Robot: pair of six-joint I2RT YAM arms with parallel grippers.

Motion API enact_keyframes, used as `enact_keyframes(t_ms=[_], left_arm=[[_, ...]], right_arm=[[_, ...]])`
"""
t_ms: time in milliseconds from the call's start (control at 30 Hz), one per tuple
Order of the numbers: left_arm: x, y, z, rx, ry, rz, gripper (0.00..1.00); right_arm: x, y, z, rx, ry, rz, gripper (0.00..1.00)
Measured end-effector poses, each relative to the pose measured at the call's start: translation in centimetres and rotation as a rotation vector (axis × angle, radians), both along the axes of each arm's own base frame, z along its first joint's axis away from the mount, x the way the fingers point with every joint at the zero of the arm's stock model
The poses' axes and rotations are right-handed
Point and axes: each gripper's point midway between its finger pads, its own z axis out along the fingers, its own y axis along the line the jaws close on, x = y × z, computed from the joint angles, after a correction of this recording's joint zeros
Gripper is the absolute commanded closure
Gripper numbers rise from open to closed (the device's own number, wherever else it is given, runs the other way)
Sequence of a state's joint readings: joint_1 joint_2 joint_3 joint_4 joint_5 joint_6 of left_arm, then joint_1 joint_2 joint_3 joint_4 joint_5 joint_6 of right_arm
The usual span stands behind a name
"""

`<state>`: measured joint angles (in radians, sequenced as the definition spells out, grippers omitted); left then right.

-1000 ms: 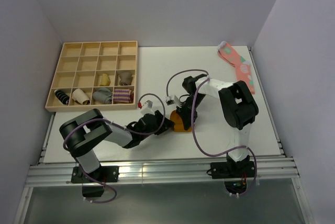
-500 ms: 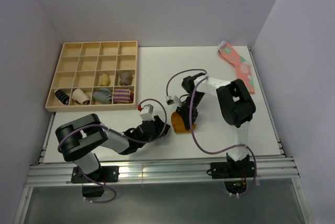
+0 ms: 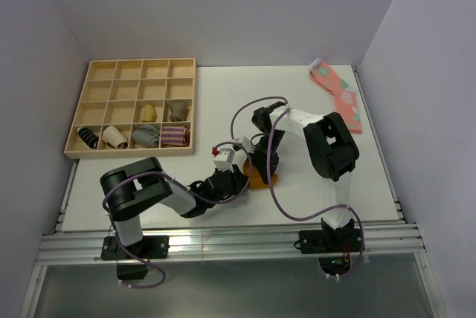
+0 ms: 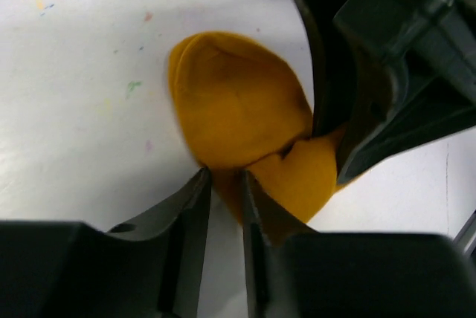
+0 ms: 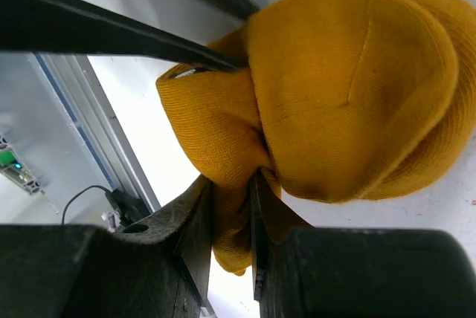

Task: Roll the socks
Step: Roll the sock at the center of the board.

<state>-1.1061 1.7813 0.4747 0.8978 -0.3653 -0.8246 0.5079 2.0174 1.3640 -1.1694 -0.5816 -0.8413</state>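
The socks (image 3: 265, 179) are a mustard-orange bundle lying on the white table in front of both arms. In the right wrist view my right gripper (image 5: 232, 180) is shut on a bunched fold of the socks (image 5: 349, 88), with the fabric squeezed between its fingers. Seen from the left wrist, my left gripper (image 4: 225, 177) has its jaws narrowed onto the near edge of the socks (image 4: 238, 102). Fabric sits between its tips. The right arm's black fingers (image 4: 357, 73) press into the bundle from the upper right. From above, the left gripper (image 3: 239, 181) touches the socks from the left and the right gripper (image 3: 262, 163) stands over them.
A wooden compartment tray (image 3: 141, 60) sits at the back left, with several rolled sock bundles (image 3: 149, 136) in its front rows. A pink spotted sock (image 3: 338, 91) lies at the back right. The table's front edge and metal rail (image 3: 223, 240) run just behind the arm bases.
My left gripper has slid right up to the socks and its jaws have narrowed onto the edge. The right gripper, still holding, has stayed in place.
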Motion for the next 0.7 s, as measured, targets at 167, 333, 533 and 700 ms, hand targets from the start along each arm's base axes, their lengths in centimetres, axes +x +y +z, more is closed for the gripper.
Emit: enact_keyframes(t_ms=[167,333,533,700], left_arm=[[0.6,-1.0,-0.3,0.018,0.009,0.004,0.93],[0.6,-1.2,-0.4,0.022,0.012,0.004,0.98],[0.6,-1.3,-0.4,0.018,0.009,-0.003,0.98],[0.5,-1.4,-0.3,0.025,-0.002,-0.025,0.95]], right_arm=[[-0.1,0.0,0.0,-0.011,0.007,-0.003,0.93],[-0.2,0.0,-0.1,-0.029,0.035,-0.002,0.93],[-0.2,0.1,-0.2,-0.058,0.055,-0.01,0.93],[-0.2,0.1,-0.2,-0.084,0.059,-0.032,0.93]])
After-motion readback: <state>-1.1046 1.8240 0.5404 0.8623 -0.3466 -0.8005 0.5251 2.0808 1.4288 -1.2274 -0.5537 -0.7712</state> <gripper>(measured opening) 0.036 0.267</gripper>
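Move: The half-rolled orange sock lies right at the left fingertips, its middle about 4 cm to their right, 1 cm ahead and 1 cm lower. The right fingertips, already gripping the sock, are roughly 5 cm right of the left ones and 2 cm nearer the base. The right hand has the sock's middle some 3 cm ahead and 1 cm left. In the box, the striped sock roll sits about 23 cm left of the left hand and 14 cm farther out. Pinching the near-left edge of the orange sock, beside the crease between its rolled part and loose foot, the left fingers close from about a third open to nearly shut while easing roughly 1.5 cm to the right, mostly early on, then hold there. The right hand keeps its grip on the rolled part, staying in place and tilting only some 5 degrees. ##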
